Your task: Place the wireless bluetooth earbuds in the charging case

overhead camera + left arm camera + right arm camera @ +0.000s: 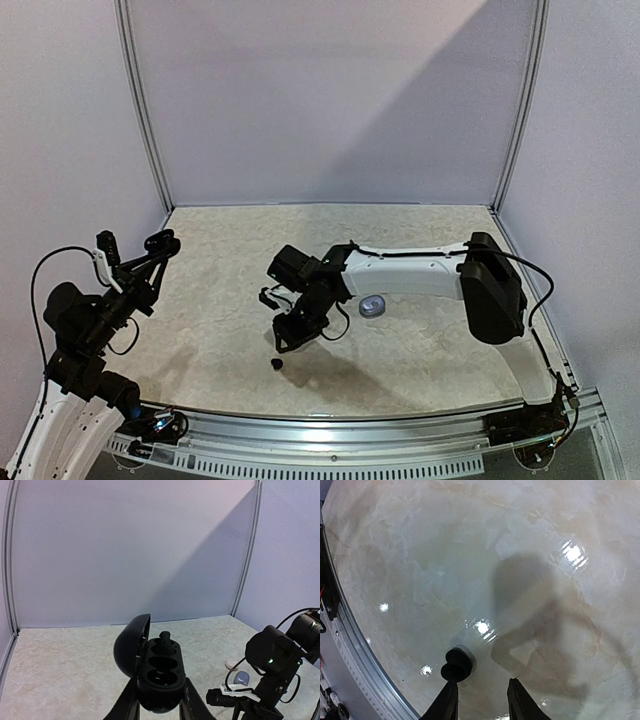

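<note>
My left gripper point(160, 696) is shut on a black charging case point(159, 672), held up with its lid swung open to the left. One black earbud point(165, 640) sits in the far socket, and the near socket is empty. In the top view the left gripper point(152, 252) holds the case point(163, 241) above the table's left side. A second black earbud point(456, 664) lies on the table just beyond the left fingertip of my right gripper point(481, 684). That gripper is open with nothing between its fingers. From above, the right gripper point(288, 338) hovers just over this earbud point(277, 363).
A grey-blue pebble-shaped case point(373, 307) lies under the right forearm and also shows in the left wrist view point(241, 677). A small pale object point(231, 664) lies just behind it. The table's metal front rail point(355, 665) runs close by the right gripper.
</note>
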Controlling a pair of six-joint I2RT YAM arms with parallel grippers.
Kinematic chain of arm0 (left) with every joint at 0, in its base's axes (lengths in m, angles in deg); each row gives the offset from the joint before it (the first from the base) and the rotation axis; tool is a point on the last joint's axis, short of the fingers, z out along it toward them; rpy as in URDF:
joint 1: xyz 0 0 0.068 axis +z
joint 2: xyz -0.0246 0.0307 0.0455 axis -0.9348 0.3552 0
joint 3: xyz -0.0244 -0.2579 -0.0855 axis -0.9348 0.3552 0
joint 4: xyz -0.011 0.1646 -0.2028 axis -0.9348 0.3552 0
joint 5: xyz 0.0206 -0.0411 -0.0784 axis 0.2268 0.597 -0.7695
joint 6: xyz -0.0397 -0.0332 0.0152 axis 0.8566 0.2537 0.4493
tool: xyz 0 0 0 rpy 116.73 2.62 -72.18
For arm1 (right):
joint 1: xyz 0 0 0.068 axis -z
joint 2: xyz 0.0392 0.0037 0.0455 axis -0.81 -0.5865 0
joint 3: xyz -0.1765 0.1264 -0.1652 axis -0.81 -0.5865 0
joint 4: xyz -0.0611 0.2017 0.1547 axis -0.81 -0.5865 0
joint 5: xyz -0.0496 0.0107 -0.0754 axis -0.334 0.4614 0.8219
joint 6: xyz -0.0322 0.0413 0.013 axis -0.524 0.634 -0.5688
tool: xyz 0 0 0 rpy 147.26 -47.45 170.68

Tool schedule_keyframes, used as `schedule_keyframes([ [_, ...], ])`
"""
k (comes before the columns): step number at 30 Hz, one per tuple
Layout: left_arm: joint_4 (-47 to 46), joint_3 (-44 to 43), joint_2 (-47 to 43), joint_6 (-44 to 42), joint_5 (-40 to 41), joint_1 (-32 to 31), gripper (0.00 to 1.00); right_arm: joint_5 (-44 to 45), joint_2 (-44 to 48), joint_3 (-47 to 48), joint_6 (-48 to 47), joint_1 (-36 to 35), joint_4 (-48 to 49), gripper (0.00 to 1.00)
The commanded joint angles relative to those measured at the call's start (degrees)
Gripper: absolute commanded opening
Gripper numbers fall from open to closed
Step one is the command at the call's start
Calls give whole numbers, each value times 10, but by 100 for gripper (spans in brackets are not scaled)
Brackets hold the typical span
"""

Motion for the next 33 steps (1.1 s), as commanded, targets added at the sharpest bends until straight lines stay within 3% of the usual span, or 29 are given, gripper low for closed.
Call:
schedule_keyframes([
  [1,-8,-7,-7,-3,-7,8,0,-8,-13,-11,76,-7,-4,34],
  [21,-7,-7,-14,-2,-11,7,0,-44,-55,5,95,-23,13,31],
  [29,-8,-6,-14,-2,-12,7,0,-62,-62,23,82,-29,15,11],
  [33,-7,-6,-15,-2,-13,7,0,-80,-60,26,78,-31,18,8],
])
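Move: Just behind the right hand lies the last black earbud, about 3 cm back towards the base, 2 cm to the left and 3 cm below the finger pads. The lavender case sits some 12 cm ahead and 19 cm to the right of that hand, with the pale case about 8 cm farther out beyond it. From the left hand, which holds the open black case, the earbud is roughly 5 cm back, 14 cm to the right and 25 cm down. Sinking about 2 cm and drawing back some 3 cm towards the base, the right hand comes down to the black earbud with its fingers part open, tips swinging back about 10 degrees. Once low, it slides about 2 cm left, rising slightly, and closes the fingertips to pinch the earbud at the table. ##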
